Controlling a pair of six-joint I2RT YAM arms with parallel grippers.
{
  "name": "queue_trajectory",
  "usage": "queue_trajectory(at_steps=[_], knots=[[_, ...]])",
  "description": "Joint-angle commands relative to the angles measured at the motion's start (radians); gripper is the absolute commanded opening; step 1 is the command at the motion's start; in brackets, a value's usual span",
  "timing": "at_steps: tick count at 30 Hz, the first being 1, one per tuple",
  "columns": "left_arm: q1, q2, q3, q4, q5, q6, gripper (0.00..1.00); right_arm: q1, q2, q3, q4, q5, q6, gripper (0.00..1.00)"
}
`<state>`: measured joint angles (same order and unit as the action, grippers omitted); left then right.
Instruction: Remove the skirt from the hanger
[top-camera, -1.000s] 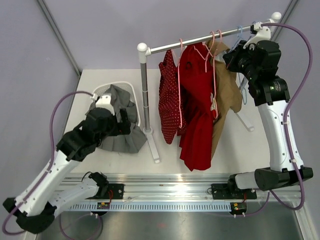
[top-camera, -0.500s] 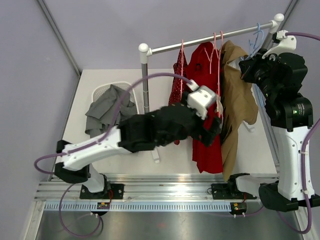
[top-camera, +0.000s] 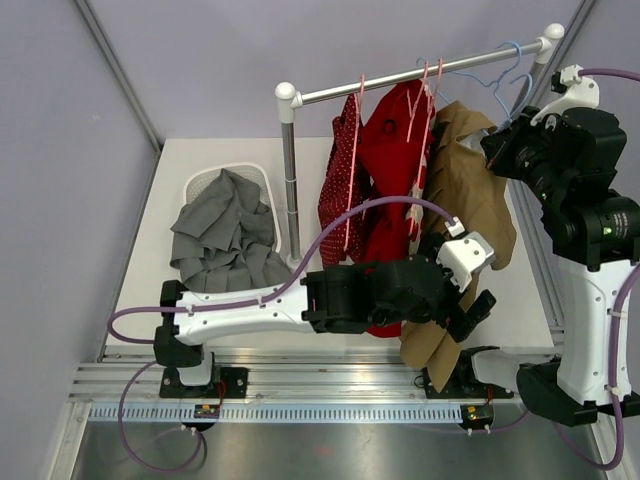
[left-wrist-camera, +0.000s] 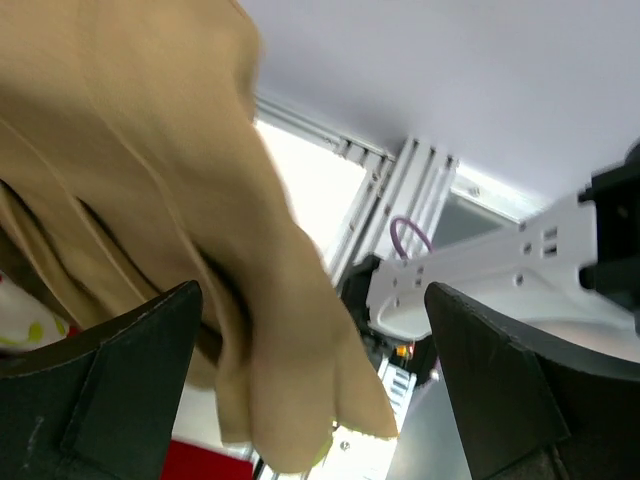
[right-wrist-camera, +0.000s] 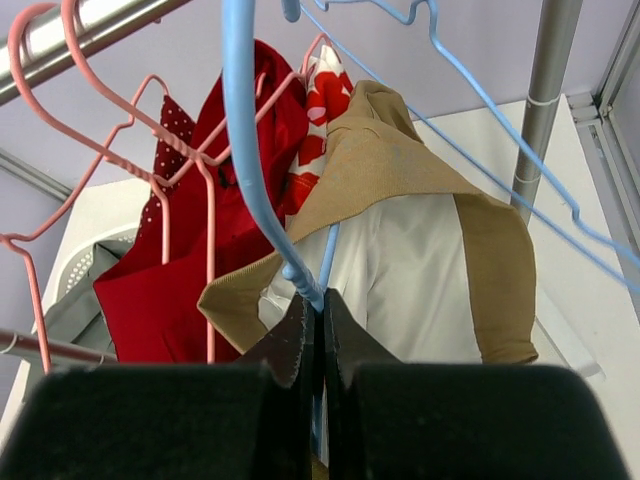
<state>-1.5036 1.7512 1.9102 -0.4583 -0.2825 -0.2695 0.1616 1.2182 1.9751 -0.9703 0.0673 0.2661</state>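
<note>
A tan skirt (top-camera: 468, 195) with a white lining hangs on a blue hanger (top-camera: 512, 72) at the right end of the rail. My right gripper (right-wrist-camera: 322, 305) is shut on the blue hanger's (right-wrist-camera: 243, 150) wire just above the tan waistband (right-wrist-camera: 400, 165); from above it sits at the skirt's top right (top-camera: 503, 150). My left gripper (top-camera: 476, 303) has reached across to the skirt's lower part. In the left wrist view its jaws stand wide open (left-wrist-camera: 310, 300) on either side of the hanging tan hem (left-wrist-camera: 160, 160), without clamping it.
A metal rail (top-camera: 400, 82) on a white post (top-camera: 290, 190) carries red garments (top-camera: 385, 165) on pink hangers (top-camera: 357, 160) left of the skirt. A white basket (top-camera: 262, 178) holding grey cloth (top-camera: 225, 235) sits at the left. The aluminium base rail (top-camera: 330, 385) runs along the near edge.
My left arm swung from the grey cloth at the basket across to the skirt's lower hem. The right arm moved right with the hanger, and the skirt swung with it.
</note>
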Motion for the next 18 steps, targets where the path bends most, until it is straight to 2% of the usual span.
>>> queue_trajectory(at_steps=[1,2,3,4,5,7,12,18], knots=[[-0.006,0.030,0.000,0.104,-0.089,0.009,0.92,0.006,-0.042,0.088,0.053,-0.018,0.031,0.00],[-0.006,0.037,0.001,0.104,-0.095,0.015,0.73,0.006,-0.042,0.097,0.038,-0.023,0.035,0.00],[-0.006,0.042,0.003,0.109,-0.096,0.016,0.62,0.006,-0.042,0.103,0.033,-0.033,0.041,0.00],[-0.006,0.053,0.006,0.109,-0.096,0.013,0.45,0.006,-0.043,0.116,0.030,-0.035,0.044,0.00],[-0.006,0.056,0.007,0.110,-0.093,0.009,0.19,0.006,-0.043,0.119,0.030,-0.037,0.045,0.00],[-0.012,0.056,0.007,0.099,-0.087,-0.011,0.01,0.006,-0.039,0.134,0.030,-0.031,0.048,0.00],[-0.087,0.001,-0.056,0.072,-0.156,-0.030,0.00,0.006,-0.008,0.156,0.031,-0.006,0.048,0.00],[-0.309,-0.065,-0.221,0.000,-0.328,-0.095,0.00,0.006,0.021,0.180,0.045,0.040,0.027,0.00]])
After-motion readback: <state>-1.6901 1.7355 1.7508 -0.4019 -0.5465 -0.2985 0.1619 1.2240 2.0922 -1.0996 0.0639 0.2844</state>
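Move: The tan skirt hangs just ahead of my open left fingers, its middle roughly 8 cm forward, 2 cm to the right and some 4 cm above that hand. From my left hand, the red skirt hangs about 11 cm forward, 12 cm to the left and slightly higher. My right hand already holds the skirt's blue hanger; the tan skirt's middle lies about 20 cm below it, 3 cm back and 3 cm left. I shut my left fingers fully on the tan skirt's cloth while easing a centimetre or so to the right, then pull it back and down, about 6 cm back and 4 cm down, picking up speed. My right hand keeps its pinch on the blue hanger, drawing back some 2 cm and rising 2 cm before sinking slightly. ##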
